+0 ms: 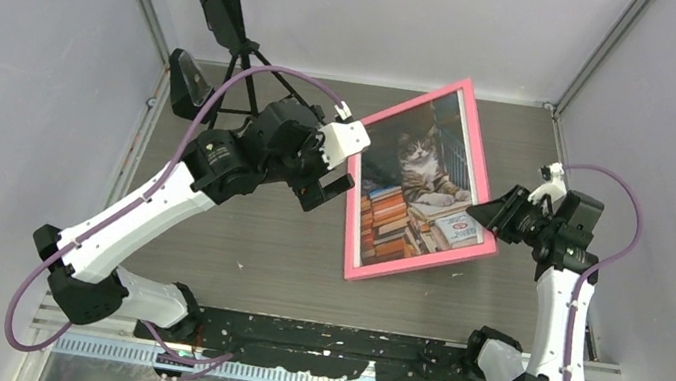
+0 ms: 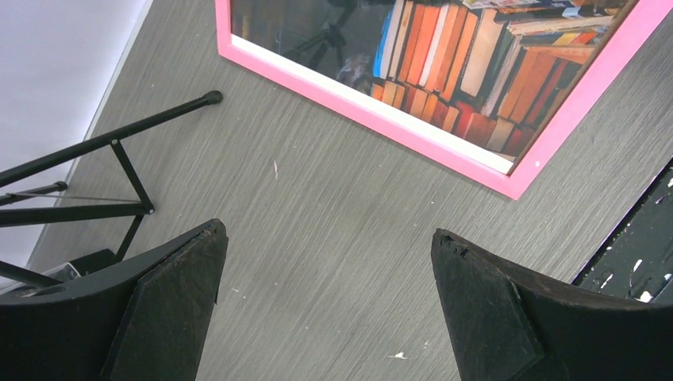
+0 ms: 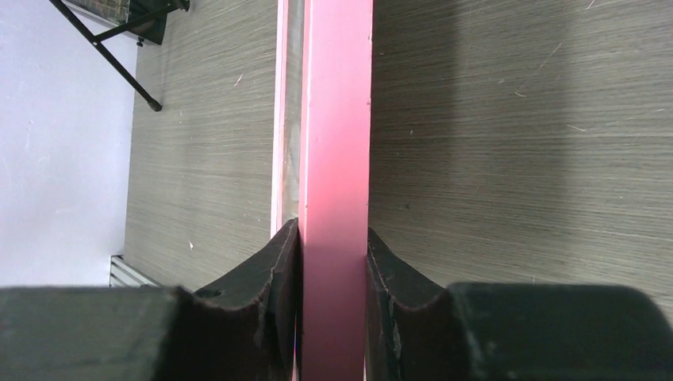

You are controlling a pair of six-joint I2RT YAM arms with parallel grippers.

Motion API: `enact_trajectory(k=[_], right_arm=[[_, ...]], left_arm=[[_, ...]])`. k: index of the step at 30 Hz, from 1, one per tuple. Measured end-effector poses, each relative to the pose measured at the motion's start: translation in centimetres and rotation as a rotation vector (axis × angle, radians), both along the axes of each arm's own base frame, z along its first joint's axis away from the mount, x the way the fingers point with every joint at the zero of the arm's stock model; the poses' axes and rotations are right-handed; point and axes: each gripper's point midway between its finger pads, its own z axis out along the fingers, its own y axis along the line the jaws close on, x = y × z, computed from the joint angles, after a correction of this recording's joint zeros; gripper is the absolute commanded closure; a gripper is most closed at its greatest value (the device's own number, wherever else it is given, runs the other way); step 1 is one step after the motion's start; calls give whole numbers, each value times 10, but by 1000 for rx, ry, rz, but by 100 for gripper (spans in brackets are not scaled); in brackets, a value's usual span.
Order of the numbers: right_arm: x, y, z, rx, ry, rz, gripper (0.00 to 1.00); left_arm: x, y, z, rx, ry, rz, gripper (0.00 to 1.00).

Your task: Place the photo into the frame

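Note:
The pink frame (image 1: pixel 414 266) is held up askew over the middle-right of the table, and the photo (image 1: pixel 417 177) of a cat among books sits inside it, face up. My right gripper (image 1: pixel 490 216) is shut on the frame's right rail near its near corner. In the right wrist view the rail (image 3: pixel 337 119) runs edge-on between the two fingers of that gripper (image 3: pixel 333 238). My left gripper (image 1: pixel 335 185) hovers open just left of the frame. Its wrist view shows bare table between the fingers (image 2: pixel 182 294), with the frame's corner (image 2: pixel 365 111) and the photo's books (image 2: pixel 460 71) beyond.
A black tripod stand (image 1: pixel 232 63) occupies the back left, its legs (image 2: pixel 95 182) close to my left gripper. A black perforated strip (image 1: pixel 321 345) runs along the near edge. Grey enclosure walls (image 1: pixel 21 52) close in both sides and the back.

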Motion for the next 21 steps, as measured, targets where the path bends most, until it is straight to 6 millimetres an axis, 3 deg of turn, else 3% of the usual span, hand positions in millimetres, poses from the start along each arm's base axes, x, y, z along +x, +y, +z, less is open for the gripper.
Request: enact_trajectory(k=[10,21], right_arm=[[3,-1,-24,76,-8,-40,95],[19,-10,-72,128,56,-62,95]], left_arm=[[3,1,-2,7,-9,15,0],[9,-5,-17,40,19,15,0]])
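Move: The right hand already grips the pink-edged frame, photo inside, by its right side near the near-right corner. The frame's middle lies about 14 cm to its left, 7 cm ahead and 5 cm lower, and a tripod foot stands on the table roughly 36 cm left and 20 cm ahead, about 16 cm below. From the open left hand, the frame's middle is some 17 cm to the right, 9 cm ahead and 20 cm below. Keeping its pinch on the frame's right side, the right hand lowers it about 7 cm towards the table, easing forward slightly in the later part. As it sinks, the wrist rolls under 10 degrees, left side rising, to level the frame. The left hand, wide open and free of the frame, sinks a centimetre or two. ##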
